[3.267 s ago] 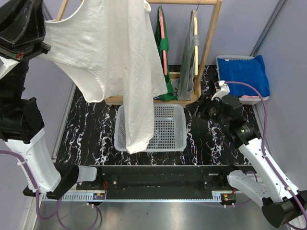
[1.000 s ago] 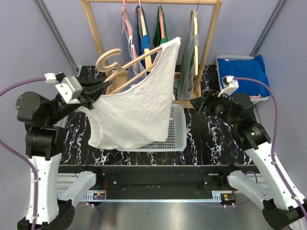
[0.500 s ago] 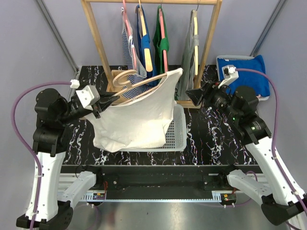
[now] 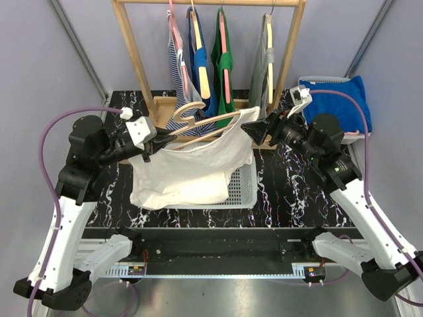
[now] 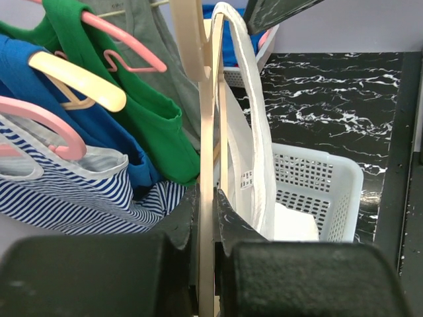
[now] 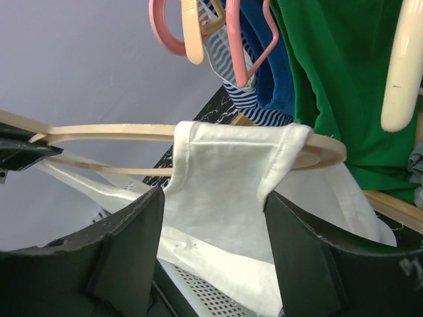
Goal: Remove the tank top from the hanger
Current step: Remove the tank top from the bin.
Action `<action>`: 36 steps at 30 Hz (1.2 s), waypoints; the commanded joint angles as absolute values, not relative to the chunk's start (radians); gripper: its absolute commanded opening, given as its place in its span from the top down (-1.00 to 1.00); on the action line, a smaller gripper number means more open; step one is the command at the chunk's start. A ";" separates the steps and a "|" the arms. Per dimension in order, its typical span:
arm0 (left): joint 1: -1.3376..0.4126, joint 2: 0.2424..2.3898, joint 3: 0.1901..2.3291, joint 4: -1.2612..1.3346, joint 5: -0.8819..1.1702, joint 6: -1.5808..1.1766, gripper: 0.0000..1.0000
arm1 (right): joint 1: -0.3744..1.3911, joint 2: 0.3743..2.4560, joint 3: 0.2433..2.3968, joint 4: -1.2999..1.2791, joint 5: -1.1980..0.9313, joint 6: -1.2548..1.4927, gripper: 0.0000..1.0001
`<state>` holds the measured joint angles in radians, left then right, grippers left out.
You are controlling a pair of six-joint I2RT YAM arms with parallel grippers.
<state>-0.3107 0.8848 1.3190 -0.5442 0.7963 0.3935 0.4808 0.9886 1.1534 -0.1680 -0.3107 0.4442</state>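
Observation:
A white tank top [image 4: 192, 165] hangs on a wooden hanger [image 4: 198, 125], held roughly level over the basket. My left gripper [image 4: 151, 140] is shut on the hanger's left end; in the left wrist view the wooden bar [image 5: 206, 132] runs between the closed jaws [image 5: 207, 218], with the white cloth [image 5: 254, 145] to its right. My right gripper [image 4: 251, 132] is open at the hanger's right end. In the right wrist view its fingers [image 6: 215, 205] stand on either side of the tank top's shoulder strap [image 6: 228, 172], which is draped over the hanger [image 6: 112, 132].
A white perforated basket [image 4: 246, 181] sits under the tank top on the black marbled table. Behind it stands a wooden rack [image 4: 135, 59] with striped, blue, green [image 4: 225, 72] and grey garments on hangers. A blue towel [image 4: 337, 96] lies in a bin at the back right.
My left arm has brought the hanger and tank top down and to the right, over the basket. My right gripper has moved left, up to the strap at the hanger's end.

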 commanded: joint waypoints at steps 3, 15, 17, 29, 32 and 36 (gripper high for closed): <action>-0.333 0.902 1.339 -0.460 0.742 0.413 1.00 | 0.502 1.003 1.170 -0.121 -0.324 0.416 -0.42; -0.354 0.899 1.374 -0.459 0.759 0.379 1.00 | 0.535 1.083 1.167 -0.106 -0.215 0.410 -0.32; -0.353 0.896 1.371 -0.459 0.758 0.377 1.00 | 0.537 1.081 1.157 -0.083 -0.204 0.410 -0.22; -0.354 0.879 1.330 -0.459 0.762 0.383 1.00 | 0.557 1.077 1.155 -0.046 -0.210 0.420 0.67; -0.356 0.881 1.330 -0.459 0.758 0.388 1.00 | 0.557 1.060 1.143 -0.054 -0.201 0.420 0.80; -0.354 0.881 1.336 -0.460 0.739 0.396 1.00 | 0.557 1.022 1.115 -0.070 -0.169 0.417 1.00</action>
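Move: The spot of the tank top to be pinched, its white edge over the hanger's far shoulder, lies about 3 cm ahead, 2 cm left and 2 cm below the right hand. The hanger's tip is some 8 cm ahead and 2 cm left at hand height. The green top hangs roughly 20 cm ahead, 9 cm left and 12 cm lower; the basket's middle is 3 cm ahead, 13 cm left, 33 cm below. From the left hand, that edge is some 10 cm ahead and 24 cm right, about level. Forward, left and down, the right hand eases a little over 2 cm each way into the tank top's edge, with barely any turn. It then hardly travels while its wide-open fingers shut almost fully, pinching the thin white cloth beside the hanger's shoulder. The left hand stays nearly in place and keeps its grip on the hanger. ##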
